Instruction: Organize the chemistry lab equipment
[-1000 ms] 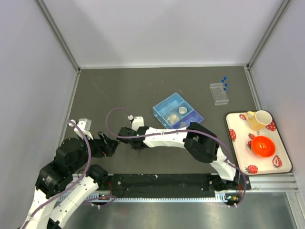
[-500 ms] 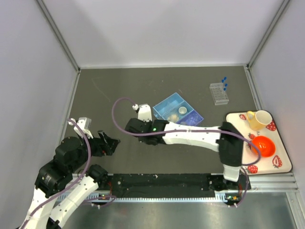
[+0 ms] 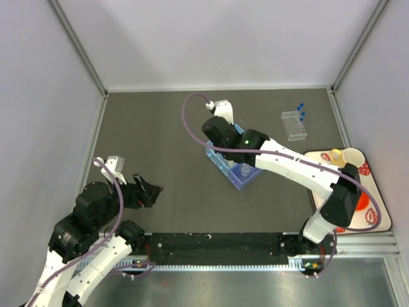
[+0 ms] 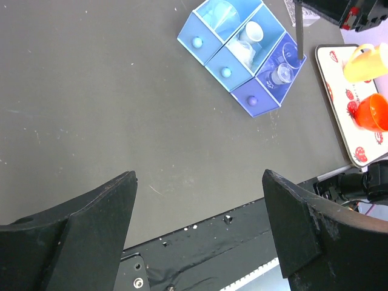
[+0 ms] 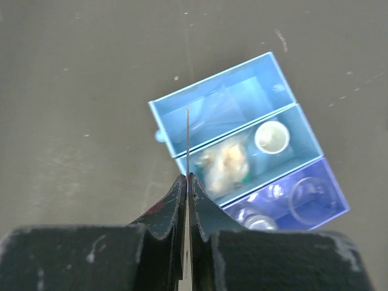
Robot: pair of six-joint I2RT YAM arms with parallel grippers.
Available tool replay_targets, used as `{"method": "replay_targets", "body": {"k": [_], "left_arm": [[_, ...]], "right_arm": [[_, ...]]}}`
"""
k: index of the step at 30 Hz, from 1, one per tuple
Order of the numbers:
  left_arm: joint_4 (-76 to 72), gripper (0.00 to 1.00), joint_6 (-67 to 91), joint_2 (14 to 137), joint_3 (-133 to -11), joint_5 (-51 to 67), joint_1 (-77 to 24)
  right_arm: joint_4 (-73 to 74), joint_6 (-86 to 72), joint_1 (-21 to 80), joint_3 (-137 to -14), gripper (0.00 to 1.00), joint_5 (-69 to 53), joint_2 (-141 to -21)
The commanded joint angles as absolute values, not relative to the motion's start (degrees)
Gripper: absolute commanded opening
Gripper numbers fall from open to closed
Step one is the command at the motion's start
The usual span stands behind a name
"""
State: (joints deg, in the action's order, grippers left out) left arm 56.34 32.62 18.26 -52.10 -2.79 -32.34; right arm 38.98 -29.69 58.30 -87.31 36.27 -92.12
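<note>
My right gripper (image 5: 188, 179) is shut on a thin stick (image 5: 187, 139) that lies crosswise between its fingertips. It hangs over a blue three-part box (image 5: 260, 85) (image 3: 250, 177), also seen under the right arm. The middle compartment holds a small white cup (image 5: 271, 137) and a crumpled pale item (image 5: 221, 162). Clear little beakers (image 5: 312, 200) lie in the purple compartment. A clear tube rack (image 3: 294, 125) with blue-capped tubes (image 3: 300, 112) stands at the far right. My left gripper (image 4: 200, 179) is open and holds nothing, raised at the near left (image 3: 152, 190).
A strawberry-patterned tray (image 3: 317, 185) lies at the right edge with a yellow mug (image 3: 348, 157) and an orange bowl (image 4: 373, 112), partly under my right arm. Grey walls close in the table on three sides. A black rail (image 3: 217, 243) runs along the near edge.
My right arm has swung from the near middle of the table up and right, carrying the stick over the blue box. The left arm has barely moved.
</note>
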Motion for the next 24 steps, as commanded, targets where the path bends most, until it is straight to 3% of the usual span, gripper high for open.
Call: {"method": "replay_targets", "body": {"k": [1,13,24], "left_arm": [[52.56,0.90,32.17,19.42,-51.07,-1.67,-32.26],[48.96,0.90,31.38,19.42,-48.78,0.61,-32.26],[45.00,0.90,32.17,19.07,-45.09,6.41,-32.26]], "right_arm": [[37.27,-16.80,55.55,-89.29,0.00,36.22,-93.94],[36.74,9.92,47.20,-92.37,0.00,32.79,-96.60],[36.74,27.50,40.52,-86.84,0.00,11.26,-91.23]]}}
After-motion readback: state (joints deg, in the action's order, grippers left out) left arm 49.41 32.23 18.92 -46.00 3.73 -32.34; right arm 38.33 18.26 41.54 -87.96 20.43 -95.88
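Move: The three-drawer box waiting for the thin rod has its middle about 7 cm ahead of the right hand, 5 cm to its right and 18 cm below. Its light-blue funnel compartment lies some 12 cm ahead and 1 cm right, and the small white cup 11 cm ahead and 8 cm right. The tube rack stands farther off, roughly 21 cm ahead and 31 cm right. From the left hand the box is about 23 cm ahead, 30 cm right and 21 cm lower. The thin rod, still pinched in the right hand's shut fingers, is carried level with the box, forward and right about 8 cm each way, sinking 2 or 3 cm and slowing at the end high above it. On the way the wrist rolls its left side down some 30 degrees and swings counter-clockwise. The open, empty left hand drifts about 3 cm right. ##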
